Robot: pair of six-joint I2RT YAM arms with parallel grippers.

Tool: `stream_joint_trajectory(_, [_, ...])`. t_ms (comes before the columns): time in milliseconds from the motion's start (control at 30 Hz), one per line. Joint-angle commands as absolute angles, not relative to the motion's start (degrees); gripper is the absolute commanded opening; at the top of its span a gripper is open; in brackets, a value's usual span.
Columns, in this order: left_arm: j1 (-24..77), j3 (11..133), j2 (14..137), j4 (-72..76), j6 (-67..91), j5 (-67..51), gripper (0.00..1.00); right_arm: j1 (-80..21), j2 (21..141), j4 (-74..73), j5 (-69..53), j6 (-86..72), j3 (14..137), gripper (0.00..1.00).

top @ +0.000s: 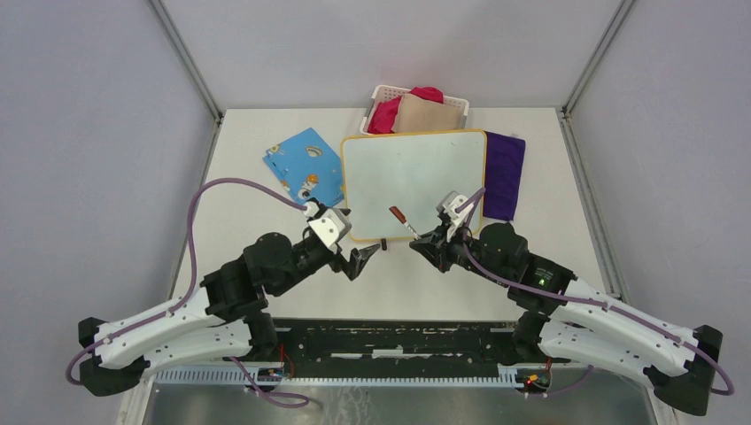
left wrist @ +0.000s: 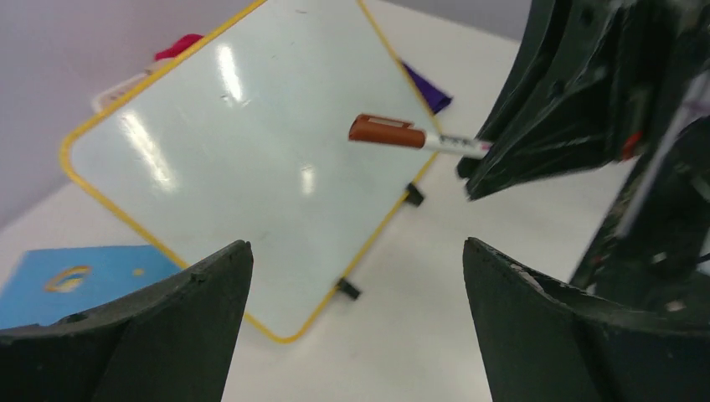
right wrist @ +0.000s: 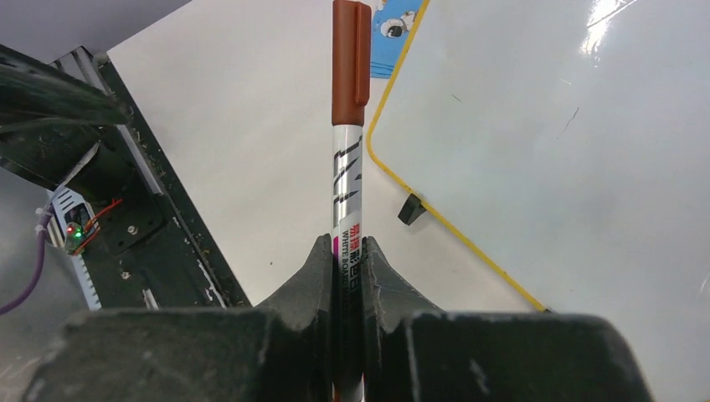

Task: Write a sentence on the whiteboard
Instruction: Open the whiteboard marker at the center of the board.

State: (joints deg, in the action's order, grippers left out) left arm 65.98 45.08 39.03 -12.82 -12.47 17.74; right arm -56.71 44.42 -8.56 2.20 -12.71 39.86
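Note:
The whiteboard (top: 412, 181) (left wrist: 251, 159) (right wrist: 569, 151) lies flat mid-table, yellow-framed, with a bare white face; the sentence is not in view. My right gripper (top: 423, 243) (right wrist: 346, 243) is shut on the white barrel of a marker (top: 403, 220) (left wrist: 419, 138) (right wrist: 349, 159). The marker's brown cap is on and points in over the board's face. My left gripper (top: 367, 257) (left wrist: 356, 247) stands open and holds nothing. It is just off the board's near left corner and faces the marker.
A blue card (top: 305, 164) (left wrist: 75, 280) lies left of the board and a purple cloth (top: 503, 173) lies to its right. Behind it stands a white basket (top: 381, 96) with red and tan cloths. A black rail (top: 390, 341) runs along the near edge.

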Motion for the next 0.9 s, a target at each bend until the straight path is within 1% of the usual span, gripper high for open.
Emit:
stream_joint_trajectory(0, [64.24, 44.96, 44.02, 2.7, 20.76, 10.83, 1.0, -56.61, 42.57, -3.37, 4.48, -9.87, 38.32, 0.0])
stream_joint_trajectory(100, [59.41, 43.79, 48.47, 9.95, 32.22, 2.05, 1.0, -56.6, 40.77, -0.62, 4.12, -10.17, 36.22, 0.0])
stream_joint_trajectory(200, [52.38, 39.13, 50.57, 23.46, 47.52, -6.22, 1.0, -56.58, 38.99, 2.51, 4.24, -10.91, 33.86, 0.0])
stream_joint_trajectory(300, [48.11, 36.65, 52.74, 31.02, 54.55, -11.08, 1.0, -56.6, 37.33, 5.55, 3.67, -11.66, 32.0, 0.0])
stream_joint_trajectory(367, [47.33, 36.64, 54.52, 34.54, 56.84, -12.67, 0.99, -56.6, 36.64, 7.86, 2.91, -12.12, 30.93, 0.0])
stream_joint_trajectory(400, [47.29, 36.69, 55.24, 35.94, 57.37, -13.19, 0.97, -56.59, 36.39, 8.97, 2.63, -12.42, 30.5, 0.0])
stream_joint_trajectory(500, [47.29, 37.27, 57.98, 41.13, 58.54, -15.83, 0.8, -56.55, 36.43, 12.18, 1.7, -13.15, 29.03, 0.0])
stream_joint_trajectory(633, [47.29, 39.79, 61.99, 42.3, 58.39, -18.67, 0.62, -56.59, 37.15, 15.3, 0.49, -14.51, 28.13, 0.0])
stream_joint_trajectory(700, [47.37, 40.15, 62.79, 42.3, 58.07, -19.13, 0.52, -56.63, 37.65, 16.06, 0.25, -15.02, 28.21, 0.0])
stream_joint_trajectory(867, [47.4, 39.44, 62.15, 41.58, 57.29, -18.28, 0.37, -56.59, 37.79, 17.76, 0.11, -16.1, 27.69, 0.0])
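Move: The marker's brown cap stands level with the left hand, about 9 cm to its right and 3 cm ahead; from the right hand, which already holds the barrel, it is some 7 cm above, 4 cm left and 2 cm ahead. Roughly 29 cm below the left hand lie the whiteboard, its middle about 28 cm ahead and 14 cm right, and a black clip on its near edge, 11 cm ahead and 5 cm right. The marker's cap is what the left hand reaches for: about 10 cm to the right, slightly forward and, after a small dip, up, rolling some 70 degrees counter-clockwise as seen from behind the hand. Its wide-open fingers then close to under half, either side of the cap. The right hand keeps pinching the barrel, sinks slightly, then rises to finish 1.5 cm higher, tilting its left side up about 15 degrees. ##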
